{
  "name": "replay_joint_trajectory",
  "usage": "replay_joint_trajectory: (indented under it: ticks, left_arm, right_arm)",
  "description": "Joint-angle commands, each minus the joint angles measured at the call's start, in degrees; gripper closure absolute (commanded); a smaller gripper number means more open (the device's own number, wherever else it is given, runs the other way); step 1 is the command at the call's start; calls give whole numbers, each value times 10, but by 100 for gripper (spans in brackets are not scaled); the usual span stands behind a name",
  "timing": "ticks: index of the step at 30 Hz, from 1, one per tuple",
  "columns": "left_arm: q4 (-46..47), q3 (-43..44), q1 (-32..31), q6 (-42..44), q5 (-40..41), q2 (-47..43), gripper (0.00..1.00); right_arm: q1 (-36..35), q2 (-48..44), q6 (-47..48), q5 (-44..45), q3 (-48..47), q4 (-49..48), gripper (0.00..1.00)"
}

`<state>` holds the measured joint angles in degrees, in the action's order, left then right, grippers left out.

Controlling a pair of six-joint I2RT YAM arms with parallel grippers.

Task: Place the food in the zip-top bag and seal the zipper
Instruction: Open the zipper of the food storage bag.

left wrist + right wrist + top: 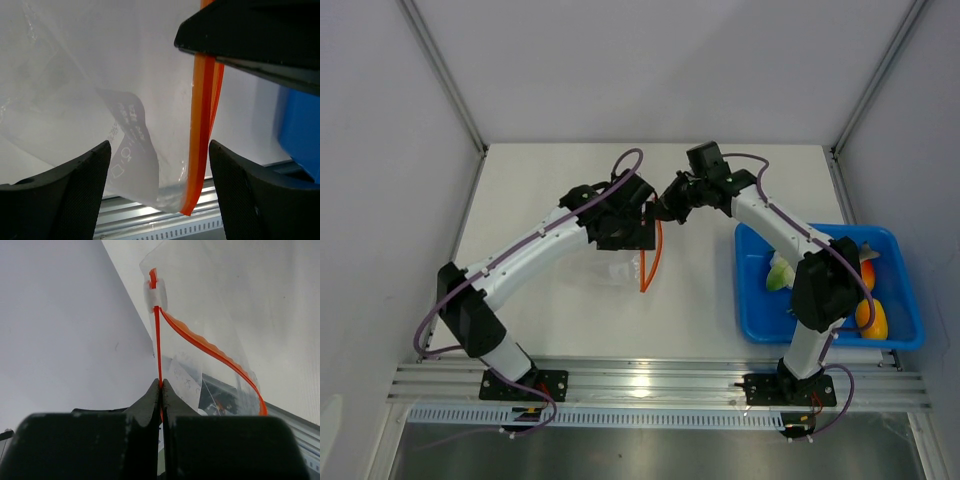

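Observation:
The clear zip-top bag (616, 270) hangs at mid-table, and its orange-red zipper (651, 258) runs down its right edge. My right gripper (161, 385) is shut on one strip of the zipper (158, 345). The other strip bows away, so the mouth gapes, and a white slider (156, 293) sits at the far end. My left gripper (160, 150) is open around the bag's lower corner (135, 165) and the zipper (201, 130), with its fingers apart from both. The food lies in the blue tray (900, 240): yellow-orange fruit (872, 318) and a green leafy piece (780, 275).
The blue tray stands at the right of the table under my right arm. White walls close in the left, back and right sides. A metal rail (660, 385) runs along the near edge. The right gripper's black body (250, 40) fills the top right of the left wrist view.

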<state>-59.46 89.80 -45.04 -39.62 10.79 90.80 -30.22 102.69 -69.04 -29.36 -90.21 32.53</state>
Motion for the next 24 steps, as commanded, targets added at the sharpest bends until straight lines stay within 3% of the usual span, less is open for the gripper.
replay_joint_trajectory:
  ticks: [1,4,8,16,19,24]
  left_arm:
    - [22,14,-2,-1,20,18,20]
    - [25,19,-2,3,21,33,25]
    - [22,29,-1,9,18,51,62]
    - [28,20,14,17,-8,43,99]
    - [36,13,22,23,-31,40,99]
    - [42,15,38,38,-63,40,100]
  right_arm:
    - [-8,-23,-3,15,-10,18,100]
    - [-10,-22,1,13,-10,23,100]
    - [-12,-18,12,13,-21,32,100]
    - [-5,-10,64,26,-31,54,100]
    - [0,-2,108,43,-57,91,93]
    - [15,-13,168,68,-81,131,66]
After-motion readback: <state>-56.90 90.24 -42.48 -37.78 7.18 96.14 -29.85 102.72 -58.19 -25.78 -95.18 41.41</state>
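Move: The left hand, open, is over the bag's mouth; the spot on the nearer orange zipper lip is about 3 cm to its right, 1 cm ahead and 3 cm down, with the other lip some 6 cm to the right. The zipper's near end lies roughly 11 cm back and 3 cm right, the printed label 6 cm back and 2 cm left, both about 8 cm lower. From the right hand, shut on the zipper, that grip spot is about 7 cm back, 5 cm left and 4 cm down. The left hand sinks about 3 cm onto the bag's mouth, easing a little forward and slightly right so the nearer orange lip stays between its fingers, then shuts them fully and keeps its place with the lip pinched. The right hand, still shut on the zipper, first eases about 1 cm back and down, then turns off to the right by some 1.5 cm, rising a little, tilting and opening its fingers about a third to slacken its pinch. ##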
